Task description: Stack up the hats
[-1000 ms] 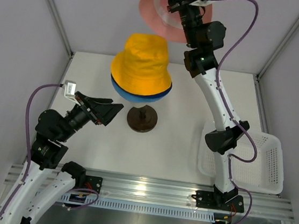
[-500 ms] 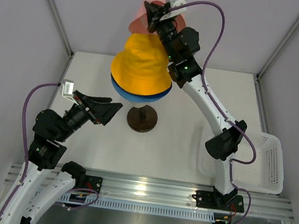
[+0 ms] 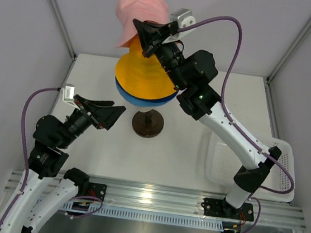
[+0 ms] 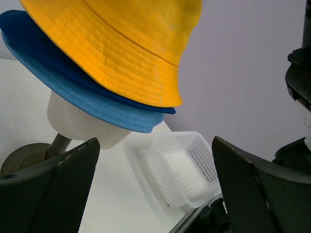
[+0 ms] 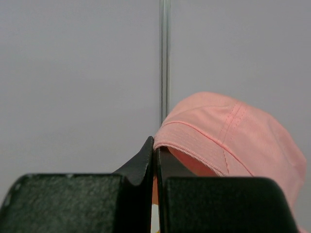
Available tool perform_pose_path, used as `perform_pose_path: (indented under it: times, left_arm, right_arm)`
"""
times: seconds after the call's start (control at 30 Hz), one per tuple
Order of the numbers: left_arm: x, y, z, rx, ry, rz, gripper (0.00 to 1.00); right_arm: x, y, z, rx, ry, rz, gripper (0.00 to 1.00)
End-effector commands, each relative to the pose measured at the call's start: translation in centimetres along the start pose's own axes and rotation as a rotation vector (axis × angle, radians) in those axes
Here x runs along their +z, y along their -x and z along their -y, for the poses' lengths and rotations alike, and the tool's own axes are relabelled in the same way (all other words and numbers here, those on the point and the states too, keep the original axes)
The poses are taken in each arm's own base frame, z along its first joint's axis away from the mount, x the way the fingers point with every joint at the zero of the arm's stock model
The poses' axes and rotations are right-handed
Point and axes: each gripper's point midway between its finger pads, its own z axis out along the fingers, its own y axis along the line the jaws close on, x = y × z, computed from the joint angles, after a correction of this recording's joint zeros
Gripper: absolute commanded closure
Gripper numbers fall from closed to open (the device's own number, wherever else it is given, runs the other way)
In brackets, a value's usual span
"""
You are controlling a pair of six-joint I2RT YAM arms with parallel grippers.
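Note:
A yellow hat (image 3: 144, 75) sits on top of the stack on the mannequin head (image 4: 80, 122). Below it show a dark navy brim (image 4: 24, 30) and a light blue brim (image 4: 92, 97). The pink hat (image 3: 138, 12) hangs in the air just above and behind the yellow crown. My right gripper (image 3: 138, 27) is shut on its brim, as the right wrist view shows with the brim's edge (image 5: 194, 133) pinched at the tips (image 5: 156, 145). My left gripper (image 3: 119, 108) stands open and empty, left of the stand's dark base (image 3: 147, 123), facing the stack.
A white mesh basket (image 3: 282, 165) stands at the right edge of the table, partly behind the right arm; the left wrist view shows the basket (image 4: 187, 167) past the mannequin. Walls close in on three sides.
The right arm has swung left and toward the stack, carrying the pink hat from the back right to just over the yellow hat. The left arm has hardly moved.

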Motion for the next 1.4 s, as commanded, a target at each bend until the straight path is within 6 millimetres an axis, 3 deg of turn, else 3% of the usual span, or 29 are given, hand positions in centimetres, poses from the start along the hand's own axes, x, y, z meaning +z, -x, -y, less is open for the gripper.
perform_pose_path:
  times: [0.0,0.07,0.1,0.13,0.17,0.2,0.3,0.33,0.37,0.43,0.5,0.7,0.87,0.9,0.97,1.07,1.13,1.2,1.37]
  left_arm:
    - [0.2,0.6,0.0,0.034,0.000,0.029,0.00]
    - [0.2,1.0,0.3,0.045,-0.009,0.037,0.01]
    - [0.3,1.0,0.2,0.047,-0.006,0.035,0.01]
    - [0.4,1.0,0.1,0.054,-0.003,0.035,0.01]
    - [0.4,1.0,0.0,0.057,0.001,0.037,0.01]
    - [0.4,1.1,-0.1,0.058,0.006,0.039,0.00]
    - [0.5,1.4,-0.1,0.064,0.012,0.051,0.01]
    - [0.5,1.5,0.0,0.065,0.011,0.054,0.00]
    - [0.5,1.6,-0.1,0.065,0.015,0.059,0.00]
    - [0.4,2.2,0.1,0.068,0.016,0.075,0.01]
    - [0.4,2.7,0.2,0.065,0.024,0.094,0.01]
    - [0.2,3.7,0.6,0.039,0.025,0.137,0.00]
    - [0.1,4.4,0.2,0.017,0.051,0.178,0.00]
    - [0.0,4.6,0.3,0.015,0.053,0.188,0.00]
    - [0.0,5.3,0.1,-0.001,0.067,0.222,0.01]
    - [0.0,6.3,0.1,-0.035,0.078,0.272,0.01]
    - [0.3,6.6,0.1,-0.070,0.079,0.285,0.01]
    - [0.5,7.6,1.0,-0.098,0.043,0.318,0.00]
    - [1.7,8.8,1.3,-0.130,0.041,0.335,0.00]
  right_arm:
    - [-1.6,1.8,0.0,0.090,-0.043,-0.002,1.00]
    - [-2.7,1.7,-0.1,0.127,-0.049,-0.027,1.00]
    - [-3.4,-0.5,-0.1,0.147,-0.064,-0.075,1.00]
    - [-4.3,0.5,0.1,0.173,-0.068,-0.063,1.00]
    - [-4.8,0.0,-0.3,0.210,-0.058,-0.072,1.00]
    - [-5.9,-2.2,-0.7,0.225,-0.049,-0.118,1.00]
    - [-7.9,-0.7,-1.0,0.313,-0.036,-0.093,1.00]
    - [-8.8,-2.2,-1.1,0.326,-0.040,-0.123,1.00]
    - [-9.6,-1.1,-0.9,0.341,-0.043,-0.106,1.00]
    - [-10.8,-2.2,-0.8,0.373,-0.062,-0.135,1.00]
    - [-11.8,-1.9,-0.3,0.397,-0.092,-0.134,1.00]
    - [-14.0,-4.6,1.3,0.450,-0.226,-0.203,0.98]
    - [-15.9,-6.5,2.4,0.611,-0.357,-0.211,0.97]
    - [-16.6,-8.0,2.4,0.627,-0.372,-0.235,0.93]
    - [-17.1,-8.6,2.3,0.687,-0.392,-0.223,0.89]
    - [-17.8,-10.3,2.2,0.717,-0.415,-0.255,0.73]
    - [-18.0,-10.5,2.1,0.720,-0.414,-0.266,0.68]
    - [-18.1,-10.5,2.2,0.703,-0.414,-0.279,0.56]
    - [-19.2,-8.5,3.4,0.646,-0.432,-0.271,0.44]
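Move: The right hand pinches the pink hat's brim high up; the yellow hat's middle is about 16 cm below it, some 4 cm to its right and 2 cm ahead. The blue hats sit right under the yellow one, about 20 cm below the hand, 2 cm ahead and 4 cm right. From the open left hand the yellow hat lies roughly 13 cm ahead, 7 cm right and 7 cm above. Right hand sinks about 20 cm and rightward, tipping down, releases pink hat over yellow one; left hand rises. ##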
